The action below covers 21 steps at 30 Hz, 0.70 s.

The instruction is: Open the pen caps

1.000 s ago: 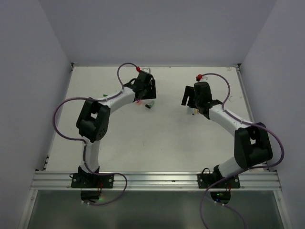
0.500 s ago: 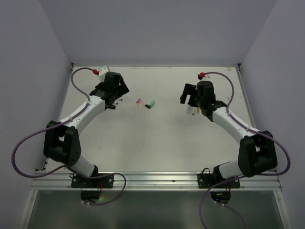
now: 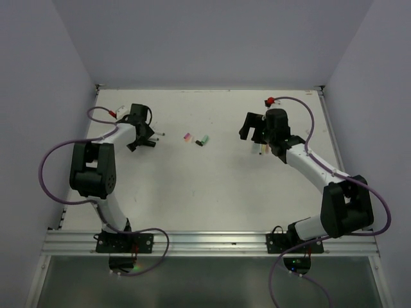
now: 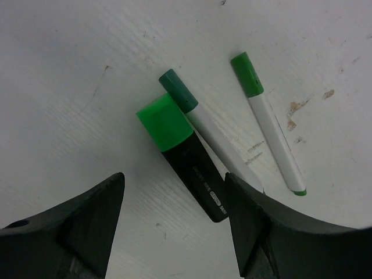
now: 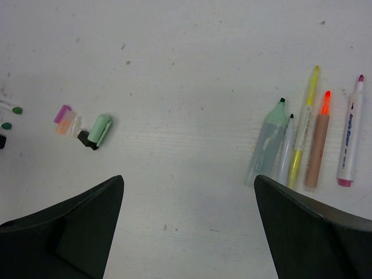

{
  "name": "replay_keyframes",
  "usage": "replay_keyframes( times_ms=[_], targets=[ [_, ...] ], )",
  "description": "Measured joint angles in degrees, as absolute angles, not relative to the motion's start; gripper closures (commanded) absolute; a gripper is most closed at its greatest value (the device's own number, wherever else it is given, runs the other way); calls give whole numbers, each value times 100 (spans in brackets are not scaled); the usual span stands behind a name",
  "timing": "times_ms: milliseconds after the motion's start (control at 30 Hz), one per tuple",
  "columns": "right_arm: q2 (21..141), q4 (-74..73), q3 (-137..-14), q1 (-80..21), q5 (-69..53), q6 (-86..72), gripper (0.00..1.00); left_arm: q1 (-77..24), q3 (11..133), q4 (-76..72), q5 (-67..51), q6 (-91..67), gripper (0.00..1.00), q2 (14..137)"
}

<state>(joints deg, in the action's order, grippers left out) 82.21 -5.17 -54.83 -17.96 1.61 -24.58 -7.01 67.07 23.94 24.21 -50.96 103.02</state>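
In the left wrist view three capped pens lie on the white table: a black highlighter (image 4: 200, 177) with a bright green cap (image 4: 164, 121), a white pen (image 4: 218, 136) with a dark green cap (image 4: 178, 90), and a white pen (image 4: 276, 142) with a green cap (image 4: 247, 74). My left gripper (image 4: 174, 232) is open and empty just above them, its right finger beside the highlighter's end. In the right wrist view loose caps lie at the left: pink (image 5: 62, 114), pale green (image 5: 100, 129), black (image 5: 87, 140). Several uncapped pens (image 5: 302, 139) lie at the right. My right gripper (image 5: 189, 226) is open and empty above the table.
In the top view the left gripper (image 3: 144, 136) is at the far left of the table, the right gripper (image 3: 248, 129) right of centre. The loose caps (image 3: 196, 138) lie between them. White walls close the table (image 3: 205, 186) on three sides.
My left arm has swung from above the loose caps at the centre out to the table's far left, over the capped pens. The right arm has barely moved.
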Motion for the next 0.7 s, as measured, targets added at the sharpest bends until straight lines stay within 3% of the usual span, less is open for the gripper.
replay_keyframes(
  times_ms=[700],
  targets=[
    [8490, -425, -5483, -1796, -121, -2499, 2, -484, 6748, 2364, 2163, -5140, 60, 10774]
  ],
)
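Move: The green-capped black marker lies nearly under the open left hand, its middle about 2 cm ahead, 1 cm to the right and 4 cm below, cap end towards the left. Against its far side lies a thin white marker with a dark green cap, some 4 cm ahead of the hand and 2 cm right; a second one, with a brighter green cap, is about 7 cm ahead and 5 cm right. From the right hand the black marker lies roughly 48 cm left, 4 cm ahead and 14 cm below. The left hand sinks about 3 cm onto the black marker, most of it early on, edging a bit left and at the very end drawing back about 1 cm, while its fingers close from roughly three-quarters open to under half, until the pads come against both sides of the black barrel just behind the green cap, turning the marker into line with the fingers. The right hand, empty and wide open far off to the right, sinks about 1.5 cm and drifts 1 cm left. ##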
